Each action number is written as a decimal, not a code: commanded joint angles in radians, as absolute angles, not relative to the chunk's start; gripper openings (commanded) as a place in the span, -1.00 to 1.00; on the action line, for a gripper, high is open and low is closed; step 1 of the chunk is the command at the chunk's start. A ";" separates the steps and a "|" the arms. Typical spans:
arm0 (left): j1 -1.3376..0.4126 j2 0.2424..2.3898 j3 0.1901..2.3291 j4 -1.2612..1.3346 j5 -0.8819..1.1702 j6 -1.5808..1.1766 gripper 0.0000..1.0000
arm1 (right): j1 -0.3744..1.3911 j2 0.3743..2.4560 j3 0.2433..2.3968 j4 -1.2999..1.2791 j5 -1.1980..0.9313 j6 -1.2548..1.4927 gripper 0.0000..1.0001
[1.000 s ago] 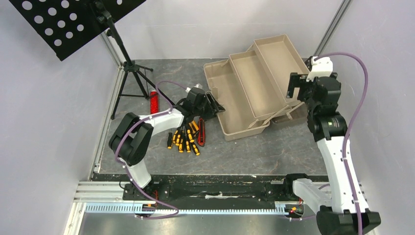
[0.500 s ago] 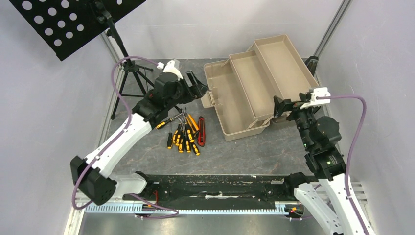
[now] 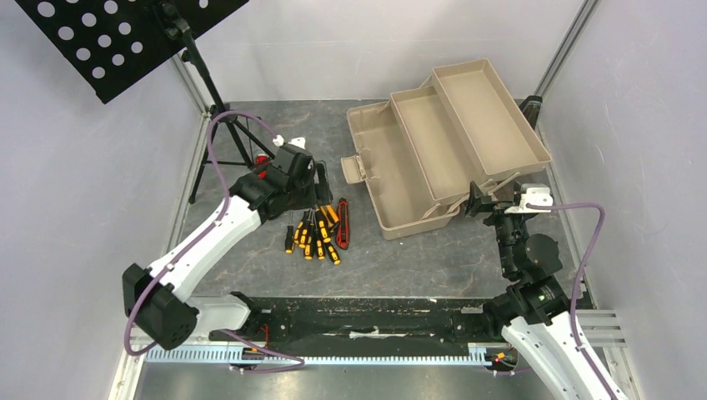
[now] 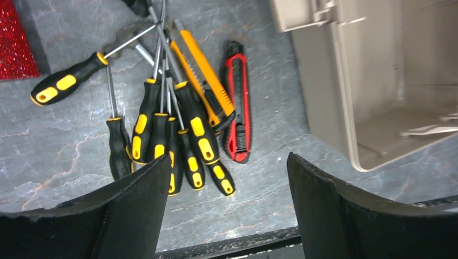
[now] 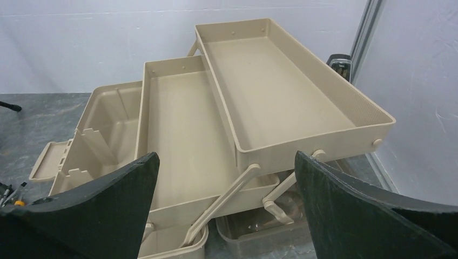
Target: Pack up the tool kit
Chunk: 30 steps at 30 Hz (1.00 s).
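The tan toolbox [image 3: 442, 142] stands open at the back right, its fold-out trays stepped up and empty [image 5: 281, 91]. Left of it on the grey floor lie several yellow-and-black screwdrivers [image 3: 310, 237] [image 4: 162, 129], with an orange utility knife [image 4: 205, 75] and a red utility knife [image 4: 237, 102] beside them. My left gripper [image 3: 319, 179] [image 4: 228, 162] hangs open just above this pile, nothing between its fingers. Near the toolbox's front right corner my right gripper [image 3: 486, 198] [image 5: 227, 156] is open and empty, facing the trays' hinge arms.
A black music stand [image 3: 125, 33] on a tripod [image 3: 221, 125] fills the back left corner. A red bar-shaped piece [image 4: 16, 43] lies left of the screwdrivers. A clear container [image 5: 270, 226] sits under the trays. Grey walls close in left, right and back.
My left arm reached out to the toolbox's left end, then drew back over the screwdrivers with its jaws wider. My right arm dropped from beside the trays to the toolbox's front right corner.
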State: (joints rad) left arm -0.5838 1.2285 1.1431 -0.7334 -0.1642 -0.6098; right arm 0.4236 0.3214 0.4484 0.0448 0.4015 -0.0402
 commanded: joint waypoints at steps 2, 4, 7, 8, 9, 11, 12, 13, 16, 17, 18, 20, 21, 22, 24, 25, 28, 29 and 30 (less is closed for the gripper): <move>-0.583 1.345 1.189 -0.788 -0.155 -0.590 0.65 | 0.432 0.326 0.393 0.124 0.403 -0.073 0.97; -0.584 1.383 1.201 -0.788 -0.150 -0.607 0.62 | 0.433 0.319 0.374 0.137 0.388 -0.082 0.97; -0.583 1.430 1.188 -0.787 -0.170 -0.645 0.55 | 0.435 0.306 0.358 0.155 0.395 -0.091 0.97; -0.583 1.441 1.170 -0.776 -0.169 -0.669 0.51 | 0.439 0.296 0.351 0.158 0.405 -0.092 0.97; -0.583 1.449 1.145 -0.758 -0.163 -0.688 0.45 | 0.444 0.284 0.344 0.163 0.412 -0.093 0.96; -0.583 1.462 1.101 -0.705 -0.153 -0.740 0.31 | 0.456 0.259 0.323 0.175 0.419 -0.108 0.97; -0.583 1.471 1.087 -0.684 -0.149 -0.757 0.22 | 0.464 0.248 0.313 0.177 0.424 -0.113 0.97; -0.584 1.480 1.077 -0.662 -0.147 -0.774 0.13 | 0.471 0.237 0.307 0.176 0.428 -0.115 0.96; -0.584 1.525 1.076 -0.637 -0.154 -0.797 0.03 | 0.492 0.219 0.289 0.179 0.434 -0.116 0.97; -0.584 1.540 1.077 -0.637 -0.162 -0.802 0.01 | 0.497 0.212 0.281 0.183 0.438 -0.115 0.97; -0.584 1.551 1.074 -0.635 -0.173 -0.808 -0.01 | 0.502 0.201 0.274 0.188 0.441 -0.116 0.96; -0.584 1.570 1.065 -0.627 -0.190 -0.816 -0.04 | 0.507 0.183 0.257 0.203 0.450 -0.120 0.97; -0.584 1.578 1.060 -0.620 -0.195 -0.819 -0.06 | 0.509 0.174 0.251 0.205 0.454 -0.124 0.97; -0.584 1.589 1.056 -0.615 -0.196 -0.821 -0.07 | 0.511 0.168 0.246 0.208 0.462 -0.129 0.96; -0.584 1.618 1.051 -0.615 -0.193 -0.825 -0.07 | 0.518 0.157 0.238 0.211 0.474 -0.134 0.96; -0.584 1.633 1.048 -0.615 -0.186 -0.827 -0.08 | 0.518 0.153 0.236 0.213 0.476 -0.136 0.96; -0.584 1.653 1.021 -0.606 -0.180 -0.850 -0.10 | 0.523 0.147 0.230 0.217 0.486 -0.142 0.96; -0.584 1.654 1.006 -0.594 -0.176 -0.857 -0.11 | 0.526 0.145 0.226 0.220 0.489 -0.143 0.97; -0.584 1.656 0.996 -0.585 -0.169 -0.865 -0.11 | 0.529 0.143 0.222 0.223 0.494 -0.144 0.96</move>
State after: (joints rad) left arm -0.5838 1.6413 1.0359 -0.6289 -0.1654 -0.7982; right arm 0.5156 0.1574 0.2363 0.1722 0.4561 -0.1257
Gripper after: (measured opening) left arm 0.449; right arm 0.982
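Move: The nearest black-and-yellow screwdriver handle on top of the bundle lies almost straight under the left hand, about 17 cm down and 1 cm ahead. The orange saw is some 5 cm ahead and 3 cm right of this hand, and the red knife 3 cm ahead and 6 cm right. A lone screwdriver's handle sits 9 cm to its left and 2 cm back. From the right hand, that top handle is about 45 cm left, 3 cm ahead and 27 cm below. Straight down, some 15 cm, the left hand sinks onto the screwdriver bundle, its fingers tipping about 20 degrees steeper and turning slightly counter-clockwise. They narrow from wide open to roughly half, coming down either side of the top black-and-yellow handle without closing on it. The right hand, empty and open, eases down about 3.5 cm in front of the tool box. ##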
